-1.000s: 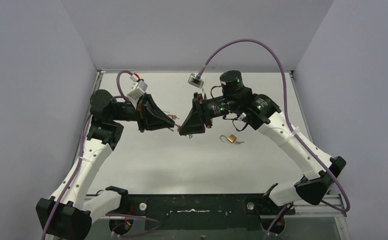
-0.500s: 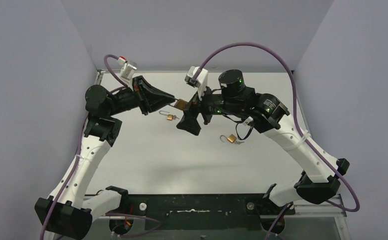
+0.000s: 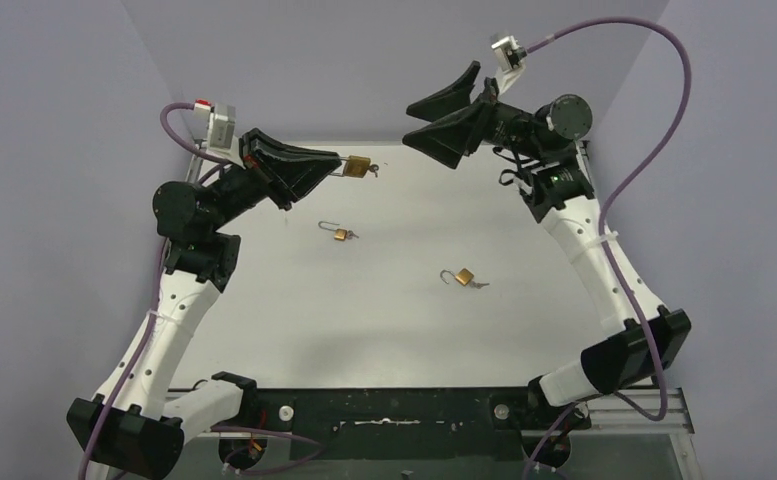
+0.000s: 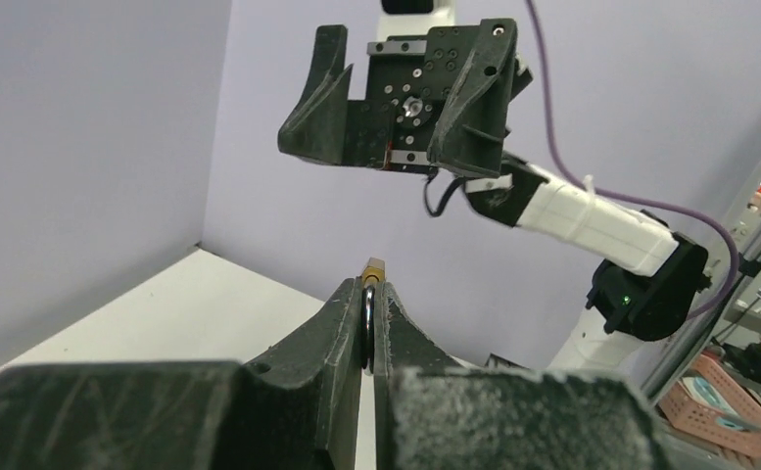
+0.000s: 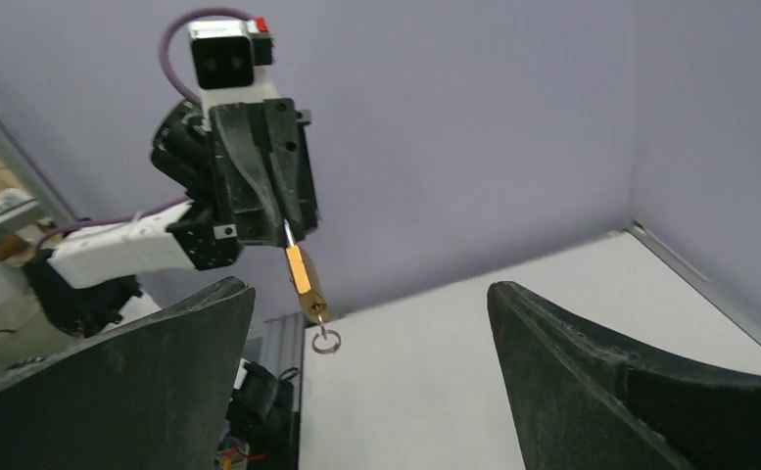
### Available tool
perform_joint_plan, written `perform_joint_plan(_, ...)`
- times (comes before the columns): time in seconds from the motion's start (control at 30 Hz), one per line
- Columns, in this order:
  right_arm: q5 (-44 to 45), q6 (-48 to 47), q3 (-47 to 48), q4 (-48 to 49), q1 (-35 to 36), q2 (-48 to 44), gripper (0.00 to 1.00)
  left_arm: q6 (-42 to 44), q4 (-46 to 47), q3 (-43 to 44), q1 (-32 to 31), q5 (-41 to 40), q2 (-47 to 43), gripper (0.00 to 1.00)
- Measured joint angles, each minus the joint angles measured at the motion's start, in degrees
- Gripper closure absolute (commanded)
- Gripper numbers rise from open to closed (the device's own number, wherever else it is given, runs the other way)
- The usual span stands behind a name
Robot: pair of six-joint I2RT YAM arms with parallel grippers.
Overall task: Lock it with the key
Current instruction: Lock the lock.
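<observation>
My left gripper [image 3: 336, 166] is shut on the steel shackle of a small brass padlock [image 3: 358, 166] and holds it high above the table's far left. A key with a ring [image 5: 325, 340] hangs from the padlock's [image 5: 303, 271] keyhole. In the left wrist view the shackle [image 4: 368, 313] is pinched between the fingers and the brass body's tip [image 4: 373, 264] pokes out beyond them. My right gripper [image 3: 442, 112] is wide open and empty, raised at the far right, facing the padlock from a distance.
Two more brass padlocks with open shackles lie on the white table: one [image 3: 340, 234] at centre left, one [image 3: 461, 277] with a key at centre right. Purple walls close in the table on three sides.
Both arms have lifted and drawn apart. The right gripper let go, opened wide and swung up to the far right. The left gripper raised the padlock toward the back.
</observation>
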Motion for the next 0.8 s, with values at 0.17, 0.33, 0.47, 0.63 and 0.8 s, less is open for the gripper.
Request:
perform_joint_plan(0.17,-5.53,21.90,1.25,27.76,1.90,10.32,0.10,2.80,0.50,-0.26,-1.09,-4.94,-0.55,1.00)
perform_joint_plan(0.33,-6.99,26.14,1.73,32.24,5.97,13.99,0.14,5.18,0.59,-0.94,-1.77,-9.27,-1.16,1.00)
perform_joint_plan(0.47,-7.67,21.00,2.10,27.34,9.44,12.87,0.19,5.92,0.66,-1.03,-1.77,-11.87,-1.20,1.00)
perform_joint_plan(0.63,-8.04,17.64,2.34,24.65,10.45,11.82,0.24,5.99,2.10,-1.03,-1.77,-12.83,-1.07,1.00)
perform_joint_plan(0.8,-8.02,16.57,2.43,23.19,10.45,11.82,0.28,5.75,4.02,-1.16,-1.77,-12.94,-0.44,1.00)
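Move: The padlock hangs in the left fingers by its shackle, body about 4 cm to the right of that hand, level ahead and about 1 cm above it. From the open right hand the padlock body lies some 9 cm to its left, 5 cm back and 4 cm lower. The key and its ring stick out of the body's near end, roughly 6 cm left of the right hand, 5 cm back and 5 cm below. The right hand swings left about 7 cm towards the key end of the padlock, drawing back some 4 cm and sinking slightly as it goes, while it turns about 20 degrees counter-clockwise and its wide-open fingers narrow a little, so that the fingertips come to stand around the key end, the farther finger close beside the key. The left hand keeps its pinch on the shackle, carries the padlock about 2 cm forward and as much up with a slight drift left, and turns some 10 degrees counter-clockwise, bringing the padlock into line with the right gripper. ##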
